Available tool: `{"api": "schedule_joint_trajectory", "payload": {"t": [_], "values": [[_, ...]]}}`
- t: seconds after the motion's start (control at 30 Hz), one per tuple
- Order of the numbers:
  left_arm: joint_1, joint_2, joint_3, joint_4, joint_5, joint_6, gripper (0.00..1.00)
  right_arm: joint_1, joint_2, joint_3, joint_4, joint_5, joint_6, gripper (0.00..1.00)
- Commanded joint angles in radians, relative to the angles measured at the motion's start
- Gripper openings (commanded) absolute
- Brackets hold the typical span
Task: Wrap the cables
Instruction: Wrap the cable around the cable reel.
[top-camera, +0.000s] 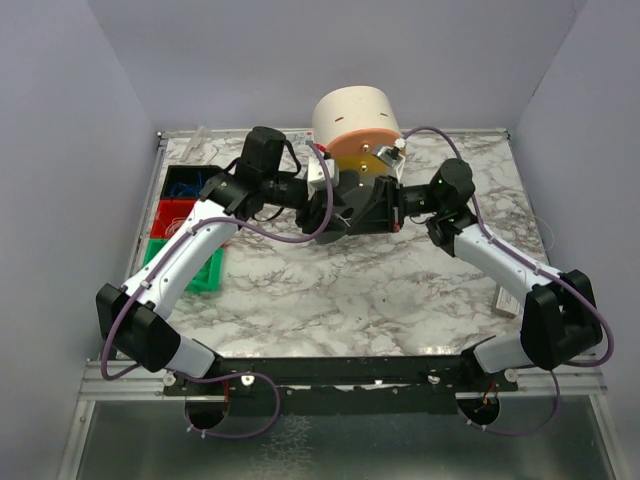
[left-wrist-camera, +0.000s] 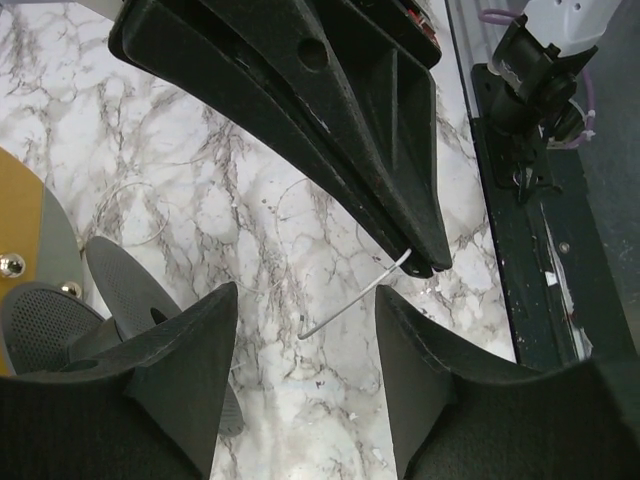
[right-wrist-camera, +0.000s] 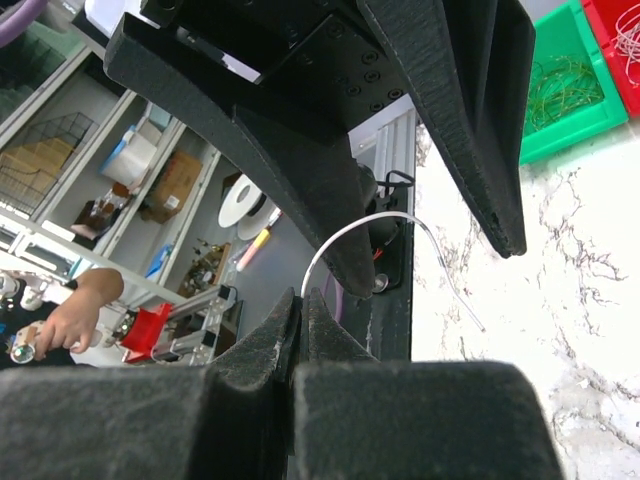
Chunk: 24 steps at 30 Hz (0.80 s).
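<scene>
A thin whitish cable (right-wrist-camera: 420, 225) arcs out of my right gripper (right-wrist-camera: 303, 297), which is shut on one end of it. In the left wrist view the cable's free end (left-wrist-camera: 340, 308) hangs well above the marble table, between the fingers of my left gripper (left-wrist-camera: 305, 300) without touching either. That gripper is open. The right gripper's tip (left-wrist-camera: 428, 262) sits just above it, still holding the strand. From the top view both grippers, left (top-camera: 340, 207) and right (top-camera: 390, 207), meet in front of a cream cylinder (top-camera: 355, 115). More hair-thin wire loops (left-wrist-camera: 135, 210) lie on the table.
A yellow disc (left-wrist-camera: 25, 235) and dark grey mesh discs (left-wrist-camera: 125, 285) sit behind the left gripper. Black (top-camera: 185, 180), red (top-camera: 168, 215) and green (top-camera: 205, 272) bins line the table's left edge. A small box (top-camera: 508, 303) lies by the right arm.
</scene>
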Motion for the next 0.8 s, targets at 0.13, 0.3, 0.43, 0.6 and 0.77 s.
{"api": "schedule_joint_trajectory", "payload": {"t": [0.13, 0.3, 0.43, 0.6, 0.77], "values": [[0.007, 0.007, -0.033, -0.02, 0.051, 0.036, 0.57, 0.005, 0.009, 0.02, -0.005, -0.017, -0.008, 0.01], [0.007, 0.02, -0.023, -0.024, 0.07, 0.027, 0.36, 0.005, 0.022, 0.029, -0.01, -0.018, -0.013, 0.0], [0.006, 0.025, -0.018, -0.024, 0.068, 0.015, 0.0, 0.004, 0.028, 0.041, -0.026, -0.023, -0.03, 0.0], [0.006, 0.017, -0.025, -0.038, 0.052, 0.017, 0.0, 0.002, 0.049, 0.143, -0.195, -0.083, -0.198, 0.01], [0.006, 0.005, -0.034, -0.089, 0.041, 0.047, 0.0, 0.005, 0.113, 0.515, -1.221, 0.127, -1.046, 0.01]]}}
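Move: The white cable's free end, sticking out of the right gripper's shut tips, lies between the left hand's half-open fingers, about 2 cm to its right and 1 cm back, level with it. The grey reel stands on its rim some 14 cm ahead of the left hand and 18 cm below, and the drawer chest is about 30 cm ahead, 6 cm right, 20 cm down. From the right hand, the reel is about 17 cm ahead, 4 cm left and 18 cm down, and the cable end 2 cm ahead and 2 cm left. The left fingers shut on the white cable end offered by the right gripper and pinch it, the hand sinking about 2 cm as they close. The right hand keeps its grip and holds nearly still until the left has closed, then starts off forward and up, some 3 cm, rolling about 10 degrees. ##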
